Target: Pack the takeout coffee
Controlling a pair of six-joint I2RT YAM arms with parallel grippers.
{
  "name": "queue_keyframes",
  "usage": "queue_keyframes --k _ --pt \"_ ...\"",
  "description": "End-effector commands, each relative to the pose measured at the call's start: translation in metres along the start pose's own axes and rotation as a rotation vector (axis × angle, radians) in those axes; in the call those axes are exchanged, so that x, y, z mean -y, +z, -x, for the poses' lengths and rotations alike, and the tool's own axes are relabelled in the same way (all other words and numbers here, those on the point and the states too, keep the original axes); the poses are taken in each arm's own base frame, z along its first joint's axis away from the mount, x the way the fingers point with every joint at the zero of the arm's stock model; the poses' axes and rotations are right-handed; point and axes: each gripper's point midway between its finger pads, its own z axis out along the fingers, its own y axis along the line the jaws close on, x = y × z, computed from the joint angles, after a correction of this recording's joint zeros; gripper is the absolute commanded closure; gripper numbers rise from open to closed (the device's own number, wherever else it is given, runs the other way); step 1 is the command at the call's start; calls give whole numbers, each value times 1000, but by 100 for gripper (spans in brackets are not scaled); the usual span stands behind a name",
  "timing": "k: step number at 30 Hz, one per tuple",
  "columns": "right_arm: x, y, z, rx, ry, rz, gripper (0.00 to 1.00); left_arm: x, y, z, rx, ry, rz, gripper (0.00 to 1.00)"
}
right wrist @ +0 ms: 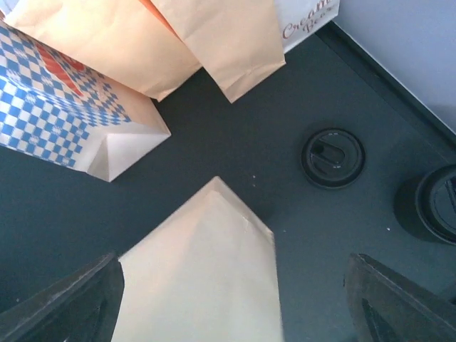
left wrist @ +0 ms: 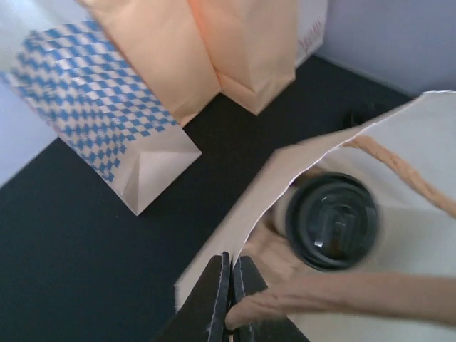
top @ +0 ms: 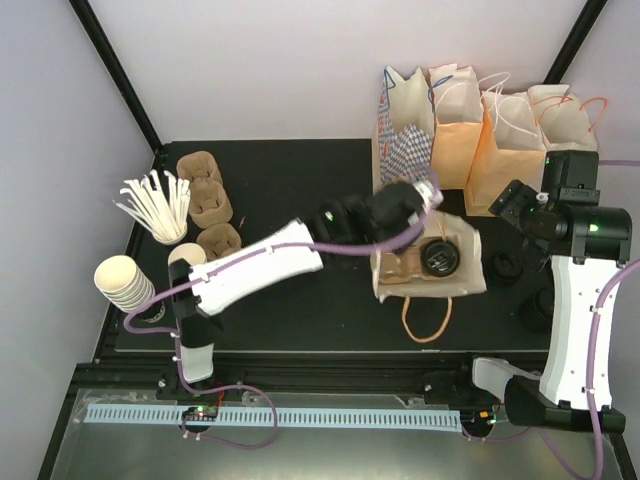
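The takeout coffee (top: 440, 258), a cup under a round black lid (left wrist: 331, 221), stands inside an open white paper bag (top: 465, 285) on the black mat. My left gripper (top: 428, 200) is shut on the bag's rim (left wrist: 249, 221), the paper edge pinched between its fingers (left wrist: 221, 285). A tan handle lies across the bag's mouth. My right gripper (top: 520, 205) hangs open to the right of the bag. In the right wrist view, a corner of the bag (right wrist: 206, 285) shows between its spread fingers (right wrist: 71, 306), which do not touch it.
Orange paper bags (top: 480, 130) and a blue chequered bag (top: 405, 140) stand at the back. A loose black lid (right wrist: 332, 157) and a black cup (right wrist: 434, 203) sit right of the white bag. Cup carriers (top: 205, 200), stir sticks (top: 160, 205) and stacked cream cups (top: 125, 282) fill the left.
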Motion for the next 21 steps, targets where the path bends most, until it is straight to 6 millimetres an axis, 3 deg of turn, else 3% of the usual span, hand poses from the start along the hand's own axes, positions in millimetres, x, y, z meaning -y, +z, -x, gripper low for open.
queue_keyframes --k 1,6,9,15,19,21 --pt "6 9 -11 -20 -4 -9 14 -36 12 -14 -174 -422 -229 98" --pt "1 29 -37 -138 -46 32 17 -64 40 -27 -243 -706 -430 98" --pt "-3 36 -48 -182 -71 67 15 -76 53 -28 -254 -770 -481 99" --pt "-12 52 -71 -287 -106 138 13 -96 52 -26 -252 -803 -408 98" --pt "-13 56 -74 -292 -104 149 12 -107 54 -38 -278 -881 -378 98" --pt "-14 55 -73 -285 -106 157 12 -112 48 -34 -261 -891 -374 98"
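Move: My left hand already pinches the rim of the packed paper bag beside a handle. The clear table spot for the bag lies about 7 cm ahead of this hand, 5 cm right and 30 cm below; the checked bag stands some 26 cm ahead and 3 cm right. From my open right hand, the packed bag's middle is roughly 12 cm left, 2 cm ahead and 16 cm below, and a black lid lies 7 cm ahead, 10 cm right on the table. I swing the packed bag forward by its rim with my left hand, about 11 cm out and 5 cm left towards the checked bag, rising briefly and then sinking to set its bottom down, while the wrist tips the fingers down some 50 degrees. Then my left hand stays there, still pinching. My right hand, still open, sinks about 9 cm and drifts 4 cm left beside the bag. ##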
